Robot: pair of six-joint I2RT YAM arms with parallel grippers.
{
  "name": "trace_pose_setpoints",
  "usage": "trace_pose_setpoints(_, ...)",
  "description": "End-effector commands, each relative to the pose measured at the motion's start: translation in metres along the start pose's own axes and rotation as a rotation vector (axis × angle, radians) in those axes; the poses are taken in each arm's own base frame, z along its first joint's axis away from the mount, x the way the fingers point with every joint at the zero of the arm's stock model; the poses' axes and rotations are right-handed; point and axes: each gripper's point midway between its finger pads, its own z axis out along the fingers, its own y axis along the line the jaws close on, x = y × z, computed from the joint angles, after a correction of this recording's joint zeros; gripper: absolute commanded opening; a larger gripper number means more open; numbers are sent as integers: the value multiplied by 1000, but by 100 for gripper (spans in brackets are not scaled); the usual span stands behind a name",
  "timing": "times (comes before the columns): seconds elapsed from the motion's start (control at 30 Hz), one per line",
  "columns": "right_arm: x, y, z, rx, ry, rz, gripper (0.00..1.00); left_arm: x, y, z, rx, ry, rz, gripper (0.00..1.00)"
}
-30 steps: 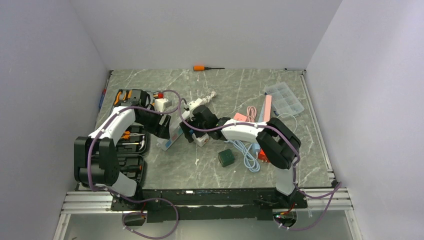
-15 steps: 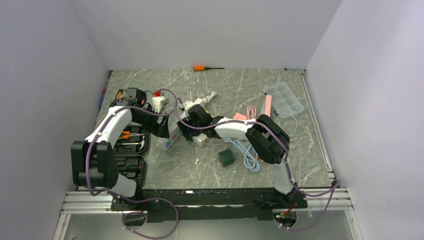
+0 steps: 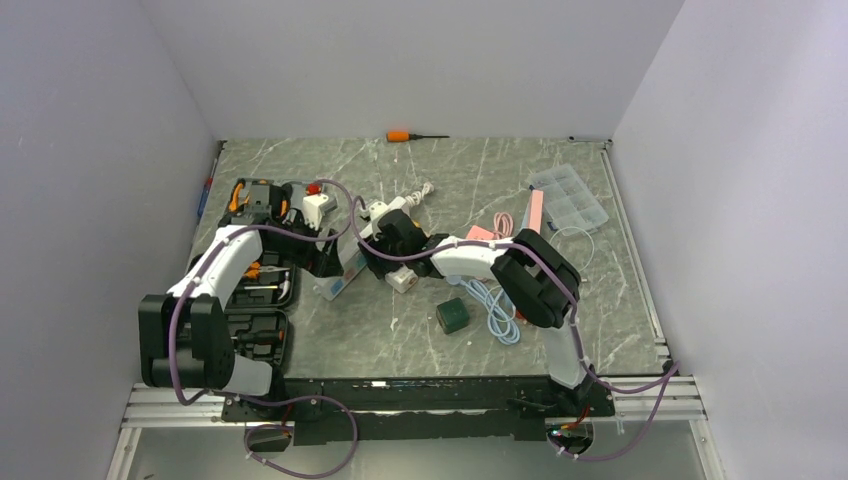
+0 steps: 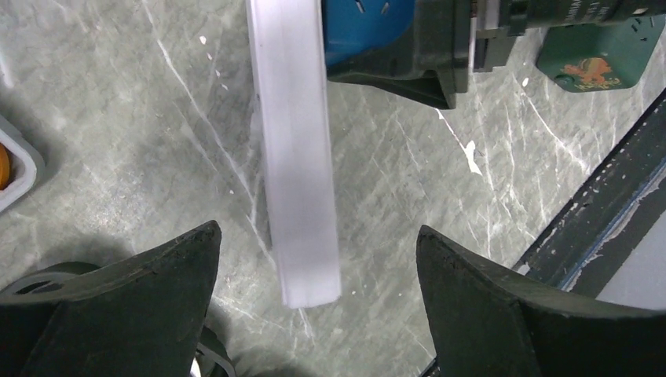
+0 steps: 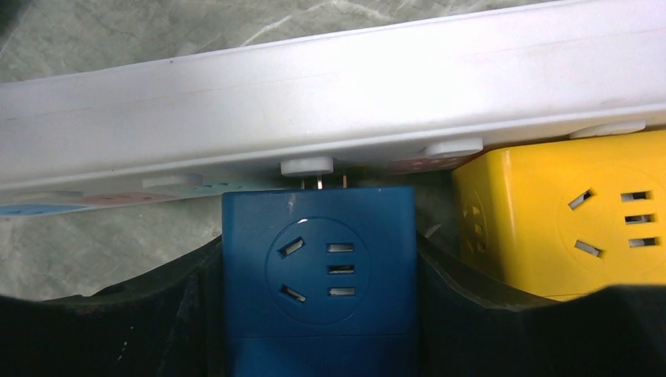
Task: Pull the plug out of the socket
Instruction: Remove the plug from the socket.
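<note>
The socket is a long white power strip (image 5: 330, 86) lying on the marble table, its near end (image 4: 297, 173) showing in the left wrist view. A blue cube plug (image 5: 318, 267) sits in it, with a short length of its metal prongs (image 5: 320, 182) bare at the strip. My right gripper (image 5: 316, 243) is shut on the blue plug, one finger pressed on each side. A yellow cube plug (image 5: 565, 212) sits in the strip just to the right. My left gripper (image 4: 318, 232) is open, its fingers either side of the strip's end without touching it.
A green box (image 3: 452, 315) and a coiled cable (image 3: 495, 310) lie right of the strip. A black tool case (image 3: 262, 300) is at the left, a clear organiser (image 3: 568, 195) at the back right and an orange screwdriver (image 3: 405, 135) at the back wall.
The right gripper has moved left and closed onto the blue plug. The left gripper has opened wider and stays over the strip's end.
</note>
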Motion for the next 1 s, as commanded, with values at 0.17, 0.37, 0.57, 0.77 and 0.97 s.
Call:
trace_pose_setpoints(0.17, -76, 22, -54, -100, -231, 14, 10, -12, 10, 12, -7, -42, 105, 97)
trace_pose_setpoints(0.37, -95, 31, -64, -141, -280, 37, 9, -17, 1, 24, 44, -21, 88, 99)
trace_pose_setpoints(0.57, -110, 35, -71, -152, -322, 42, 8, -15, -16, 36, 77, 2, 129, 97)
trace_pose_setpoints(0.77, -117, 41, -74, -173, -339, 48, 8, -13, 2, 42, -1, 40, 88, 78)
trace_pose_setpoints(0.97, -112, 44, -73, -179, -334, 53, 7, -18, 23, 40, -145, 33, 107, 61)
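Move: The power strip the left hand goes for stands on edge: its middle about 4 cm ahead of that hand, 5 cm to its right and 8 cm below; the blue plug is roughly 8 cm right, 1 ahead, 8 below. The right hand already grips the blue plug; the strip's socket lies some 3 cm ahead and 4 left of it, level. From that hand the yellow adapter is 5 cm ahead and 4 right, the white adapter 4 back and 5 right. Still pinching the blue plug, the right hand draws it up and back about 2.5 cm each, then nearly stops and holds. Meanwhile the open left hand sinks about 3.5 cm and moves roughly 2.5 cm right, fingers straddling the strip's nearer part; they close by about a third, one finger seeming to touch its side. ##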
